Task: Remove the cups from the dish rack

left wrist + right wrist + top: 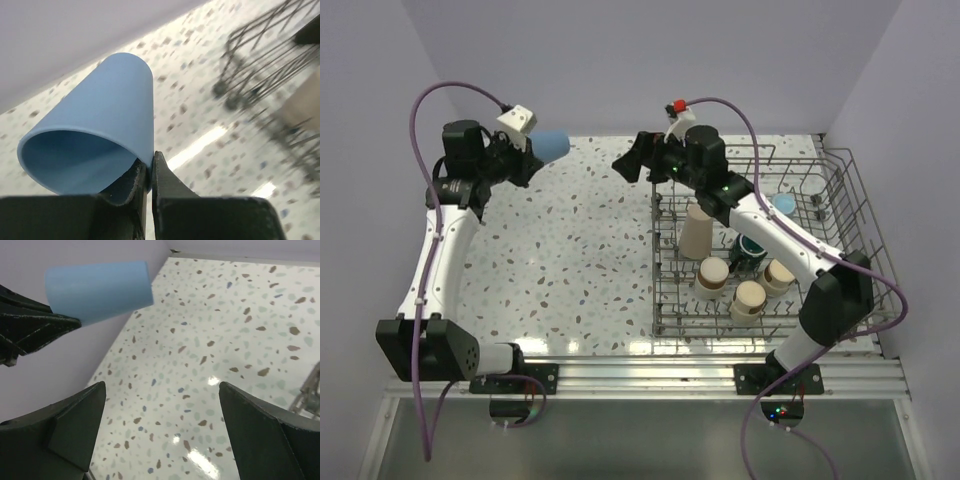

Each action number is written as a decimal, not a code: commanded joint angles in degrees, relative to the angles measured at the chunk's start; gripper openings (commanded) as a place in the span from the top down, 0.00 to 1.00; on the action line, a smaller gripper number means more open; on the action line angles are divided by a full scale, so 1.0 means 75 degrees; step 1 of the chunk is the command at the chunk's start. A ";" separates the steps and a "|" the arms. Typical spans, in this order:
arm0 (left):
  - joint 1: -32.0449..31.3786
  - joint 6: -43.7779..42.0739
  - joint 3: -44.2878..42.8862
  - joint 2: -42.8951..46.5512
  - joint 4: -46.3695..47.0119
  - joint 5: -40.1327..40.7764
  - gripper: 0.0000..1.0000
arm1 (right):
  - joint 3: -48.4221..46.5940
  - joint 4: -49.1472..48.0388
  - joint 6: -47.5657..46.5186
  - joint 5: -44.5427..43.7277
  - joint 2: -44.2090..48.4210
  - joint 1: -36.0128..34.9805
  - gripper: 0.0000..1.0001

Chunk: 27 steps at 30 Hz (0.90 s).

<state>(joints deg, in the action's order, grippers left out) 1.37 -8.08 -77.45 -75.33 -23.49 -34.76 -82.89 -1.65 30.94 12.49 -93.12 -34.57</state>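
My left gripper [530, 153] is shut on the rim of a light blue tumbler [553, 146], which it holds on its side above the far left of the table. In the left wrist view one finger is inside the tumbler [95, 125] and the other outside, pinching its wall. My right gripper [626, 163] hovers open and empty just left of the dish rack [840, 190]. From the right wrist view the tumbler [97, 290] lies ahead, apart from the right gripper [162, 390]. Inside the rack stand a tall beige tumbler [697, 228], a dark teal mug [748, 250] and short beige cups [750, 297].
A light blue mug [782, 205] sits at the rack's far side. The speckled tabletop [580, 240] stretches between the two arms. Lilac walls close in at the back and both sides. The right arm reaches over the rack's left part.
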 commanded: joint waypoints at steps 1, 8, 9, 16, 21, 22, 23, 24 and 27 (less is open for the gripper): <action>0.0029 -0.2750 -0.0664 -0.0442 -0.1800 0.2464 1.00 | -0.0103 0.0641 -0.0819 -0.0564 0.0615 0.0003 0.02; -0.0111 -0.4524 -0.1649 -0.1369 -0.3604 0.3019 1.00 | -0.0080 0.1415 -0.1698 -0.0739 0.0850 0.0003 0.02; -0.0147 -0.4583 -0.1870 -0.1509 -0.3734 0.3122 1.00 | -0.0080 0.1589 -0.1781 -0.0798 0.0885 0.0003 0.02; -0.2127 -0.4701 -0.2726 -0.3138 -0.4310 0.4400 1.00 | -0.0093 0.2469 -0.2635 -0.1442 0.1270 0.0027 0.02; -0.2162 -0.4900 -0.4656 -0.4951 -0.5175 0.5183 1.00 | -0.0022 0.2879 -0.3011 -0.1654 0.1728 0.0085 0.02; -0.2163 -0.4981 -0.4894 -0.5188 -0.5340 0.5267 1.00 | 0.0025 0.2915 -0.3093 -0.1654 0.1787 0.0097 0.02; -0.2163 -0.5040 -0.5221 -0.5376 -0.5573 0.5326 1.00 | 0.0037 0.2939 -0.3163 -0.1758 0.1903 0.0109 0.02; -0.2163 -0.5110 -0.5305 -0.5621 -0.5610 0.5466 1.00 | 0.0106 0.2974 -0.3211 -0.1782 0.1962 0.0109 0.02; -0.2163 -0.5473 -0.5528 -0.5974 -0.5681 0.5642 1.00 | 0.0259 0.2997 -0.3351 -0.1888 0.2162 0.0121 0.02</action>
<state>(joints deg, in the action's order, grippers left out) -15.11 -45.17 -114.80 -118.78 -61.30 3.25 -82.19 19.79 8.67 0.54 -79.53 -33.95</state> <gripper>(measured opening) 0.059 0.983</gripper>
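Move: The left hand already holds the blue cup by its rim; the bare patch of counter it is taken to lies about 9 cm ahead, 1 cm left and some 27 cm below. From the open right hand, the tall beige cup stands roughly 9 cm back, 16 cm right and 22 cm below. The white-topped cup stands about 19 cm back and 21 cm right, the dark green cup 13 cm back and 32 cm right, both a little lower. Keeping its pinch on the blue cup's rim, the left hand sinks about 17 cm and goes 8 cm forward towards the bare counter, swinging out left and back again while the wrist turns some 60 degrees until the fingers point steeply down. The right hand, empty and still wide open, withdraws about 9 cm right and slightly back, towards the tall beige cup, rolling its left side down. ##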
